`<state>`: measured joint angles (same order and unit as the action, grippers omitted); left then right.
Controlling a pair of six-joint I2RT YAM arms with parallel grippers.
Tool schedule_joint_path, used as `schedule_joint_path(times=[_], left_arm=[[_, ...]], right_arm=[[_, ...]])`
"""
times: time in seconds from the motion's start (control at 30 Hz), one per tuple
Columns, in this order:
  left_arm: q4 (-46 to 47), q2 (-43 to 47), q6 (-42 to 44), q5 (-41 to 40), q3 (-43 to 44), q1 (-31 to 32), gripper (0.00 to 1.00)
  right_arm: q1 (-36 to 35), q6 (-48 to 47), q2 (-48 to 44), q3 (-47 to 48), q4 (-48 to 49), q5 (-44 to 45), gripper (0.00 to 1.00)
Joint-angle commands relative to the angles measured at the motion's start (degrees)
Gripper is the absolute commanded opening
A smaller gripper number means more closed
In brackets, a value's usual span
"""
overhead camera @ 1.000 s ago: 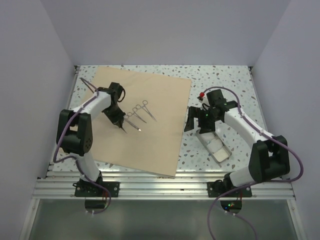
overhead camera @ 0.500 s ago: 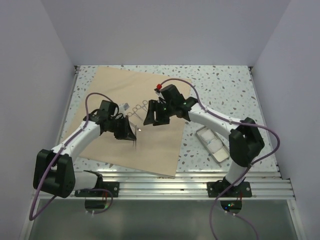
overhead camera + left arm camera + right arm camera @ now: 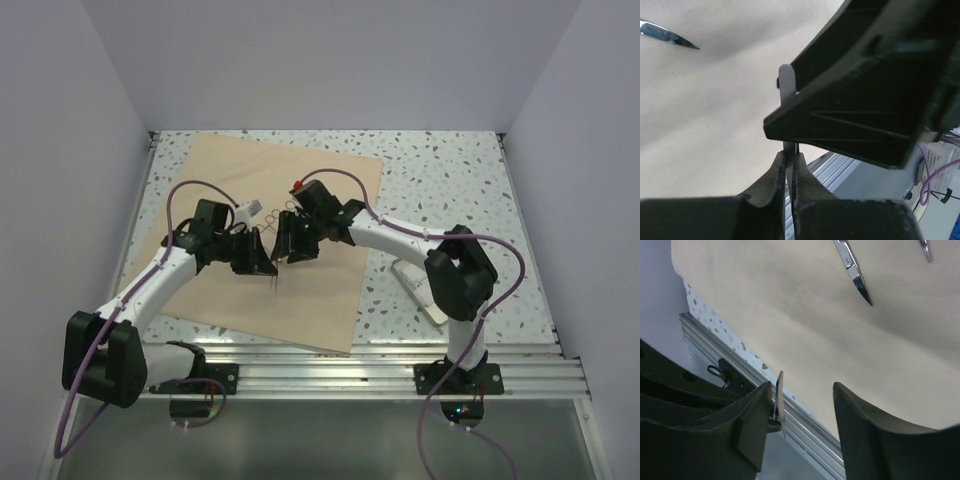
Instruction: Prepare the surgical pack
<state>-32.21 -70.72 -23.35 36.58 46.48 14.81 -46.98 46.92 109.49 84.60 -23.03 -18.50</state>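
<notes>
The surgical pack [image 3: 315, 290] is a wide tan sheet spread flat on the speckled table, also seen in the left wrist view [image 3: 700, 110] and the right wrist view [image 3: 790, 305]. My left gripper [image 3: 262, 262] hovers over the middle of the sheet, shut [image 3: 788, 160] on a thin metal instrument [image 3: 786, 95]. My right gripper [image 3: 283, 248] is close against it from the right. Its jaws stand open [image 3: 802, 387], with the metal instrument [image 3: 779, 400] against the inner face of one finger and the other finger well apart.
Ring-handled steel instruments [image 3: 283, 212] lie on the sheet just behind the grippers; their pointed tips show in the right wrist view [image 3: 856, 277]. A small shiny metal tray [image 3: 425, 298] sits right of the sheet, partly under the right arm. An aluminium rail [image 3: 330, 365] runs along the near edge.
My right arm swung left from the tray to over the sheet, its jaws narrowing. My left arm carried the metal instrument toward the sheet's middle, and the two grippers now meet.
</notes>
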Motion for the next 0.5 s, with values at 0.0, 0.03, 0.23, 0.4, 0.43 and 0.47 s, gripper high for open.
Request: schedule_joint_path(times=[0.0,0.03,0.23,0.4,0.43,0.47], left_arm=[[2.5,1.0,1.4,2.5,0.5,0.2,0.0],[2.5,1.0,1.6,2.2,0.7,0.1,0.0],[2.3,1.2,2.2,1.7,1.2,0.2,0.28],[3.6,3.8,2.0,0.8,1.7,0.1,0.69],[3.4,4.2,2.3,-0.5,1.9,0.1,0.71],[2.5,4.7,2.5,-1.2,2.1,0.0,0.72]], right_arm=[[-0.7,2.0,1.9,1.8,1.1,-0.3,0.52],[-0.7,2.1,2.4,2.1,1.1,-1.4,0.48],[-0.7,2.0,4.4,3.5,0.9,-3.7,0.04],[-0.3,-4.9,2.8,4.9,-6.0,1.3,0.0],[-0.1,-7.0,2.4,5.3,-7.7,2.9,0.0],[0.6,-9.3,1.9,5.8,-12.2,7.2,0.0]])
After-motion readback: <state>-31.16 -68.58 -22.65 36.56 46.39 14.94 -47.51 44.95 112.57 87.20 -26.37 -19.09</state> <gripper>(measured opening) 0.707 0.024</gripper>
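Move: The tweezers, points towards the robot's base, are already clamped in the left fingers, their middle about 1 cm to that hand's right at its own height. From the right hand, whose fingers stand part open by their blunt end, that middle is some 3 cm left, 2 cm back and 1 cm lower. On the drape about 12 cm below the right hand lie the scissors, 6 cm ahead and 8 cm left, and the nearest clamp, 11 cm ahead and 2 cm left. The right hand dips about 1 cm and eases some 2 cm left onto the blunt half of the tweezers, its fingers shutting from a bit over half open to pinch them, then goes back right about as far and ends some 1.5 cm lower than it began. The left hand holds still and keeps its grip until the right fingers are nearly shut, then opens wide to let go of the tweezers and rises about 1 cm. ##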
